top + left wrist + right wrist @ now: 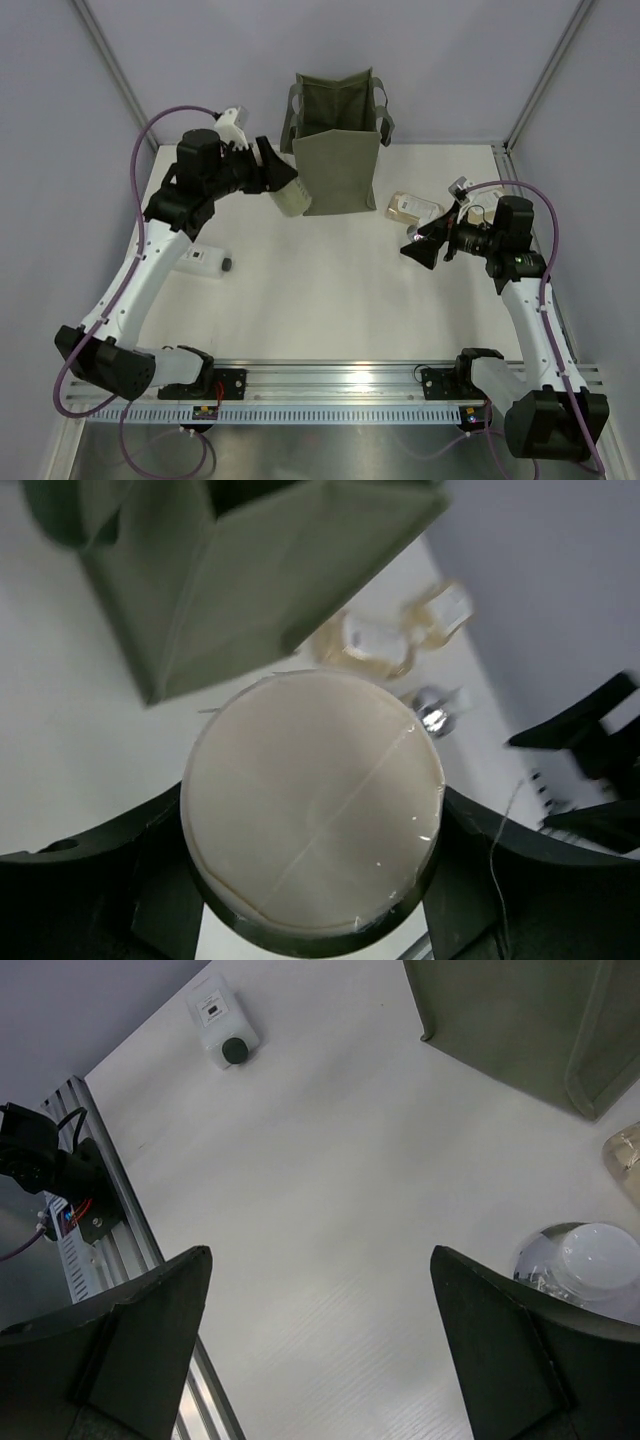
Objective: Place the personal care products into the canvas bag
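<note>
The olive-green canvas bag (338, 140) stands upright at the back centre, and also shows in the left wrist view (250, 570) and the right wrist view (520, 1020). My left gripper (278, 183) is shut on the pale green bottle (289, 197), holding it in the air just left of the bag's front corner. Its round pale base (312, 800) fills the left wrist view between the fingers (90, 880). Two beige bottles (412, 210) lie right of the bag. The silver bottle (590, 1260) lies beside my right gripper (418, 250), which is open and empty above the table (320, 1255).
A white bottle with a black cap (205, 262) lies on the left of the table, also in the right wrist view (222, 1025). The beige bottles and silver bottle (435, 712) show past the bag. An aluminium rail (330, 380) runs along the near edge.
</note>
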`<state>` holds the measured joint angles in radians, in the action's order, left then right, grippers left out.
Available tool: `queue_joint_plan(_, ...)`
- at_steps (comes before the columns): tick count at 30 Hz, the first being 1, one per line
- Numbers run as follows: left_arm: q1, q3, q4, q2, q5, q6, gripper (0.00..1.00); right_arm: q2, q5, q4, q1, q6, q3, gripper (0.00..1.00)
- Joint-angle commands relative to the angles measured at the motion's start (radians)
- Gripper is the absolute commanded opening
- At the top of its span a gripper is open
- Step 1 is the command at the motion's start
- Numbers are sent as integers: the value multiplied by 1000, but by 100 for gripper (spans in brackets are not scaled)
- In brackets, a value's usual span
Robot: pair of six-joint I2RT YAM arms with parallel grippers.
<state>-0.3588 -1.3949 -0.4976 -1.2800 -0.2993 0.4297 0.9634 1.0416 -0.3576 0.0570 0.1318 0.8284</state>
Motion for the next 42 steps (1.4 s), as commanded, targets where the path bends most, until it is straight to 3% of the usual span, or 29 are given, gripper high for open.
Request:
queue_joint_plan(1, 3, -173, 367, -63, -101, 243, 0, -18, 17, 66, 12, -14, -11, 99)
queue_joint_plan(5, 0, -421, 487, -323, -11, 378, 0, -18, 12, 81, 24, -24, -17, 99)
queue_joint_plan(11, -23, -932, 485, -689, 170, 321, 0, -52, 6, 106, 33, -35, -52, 100)
queue_joint_plan(15, -38, -934, 519, -792, 290, 180, 0, -75, -5, 97, 38, -26, -57, 100)
queue_joint_plan(23, -97, -836, 409, -780, 474, -190, 0, -92, -17, 80, 40, 2, -66, 100)
queue_joint_plan(26, -121, -828, 366, -783, 568, -310, 9, -86, -34, 68, 40, 9, -58, 99)
queue_joint_plan(27, -124, -826, 354, -786, 572, -328, 25, -81, -40, 60, 40, 28, -54, 99)
queue_joint_plan(30, -129, -781, 340, -785, 537, -342, 52, -52, -95, -4, 40, 66, -9, 99)
queue_joint_plan(31, -129, -777, 338, -782, 516, -315, 70, -37, -133, -79, 38, 80, 12, 99)
queue_joint_plan(34, -129, -786, 323, -779, 438, -273, 98, 53, -217, -270, 37, 156, 179, 100)
queue_joint_plan(37, -129, -811, 311, -763, 401, -247, 99, 97, -337, -375, 38, 196, 247, 100)
queue_joint_plan(42, -118, -809, 306, -687, 355, -223, 99, 107, -455, -405, 29, 174, 265, 100)
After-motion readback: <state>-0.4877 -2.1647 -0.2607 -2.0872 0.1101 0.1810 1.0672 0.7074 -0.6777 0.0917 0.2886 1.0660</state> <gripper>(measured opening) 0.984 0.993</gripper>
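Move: The left hand holds the pale green bottle in the air. The canvas bag's middle is about 22 cm ahead of it, 12 cm to its right and 20 cm below. The white bottle lies 4 cm back, 22 cm to its left and 31 cm down. From the open right hand, the silver bottle stands roughly 6 cm ahead, 2 cm right and 17 cm below; the clear bottle lies 21 cm ahead, 3 cm right. Still gripping the pale green bottle, the left hand arcs up and forward, drifting right, some 24 cm out over the canvas bag's mouth, then sinks about 17 cm, opens to let go and starts to rise. The right hand, staying open, late on shifts about 6 cm right and forward, turning clockwise to face the silver bottle. ##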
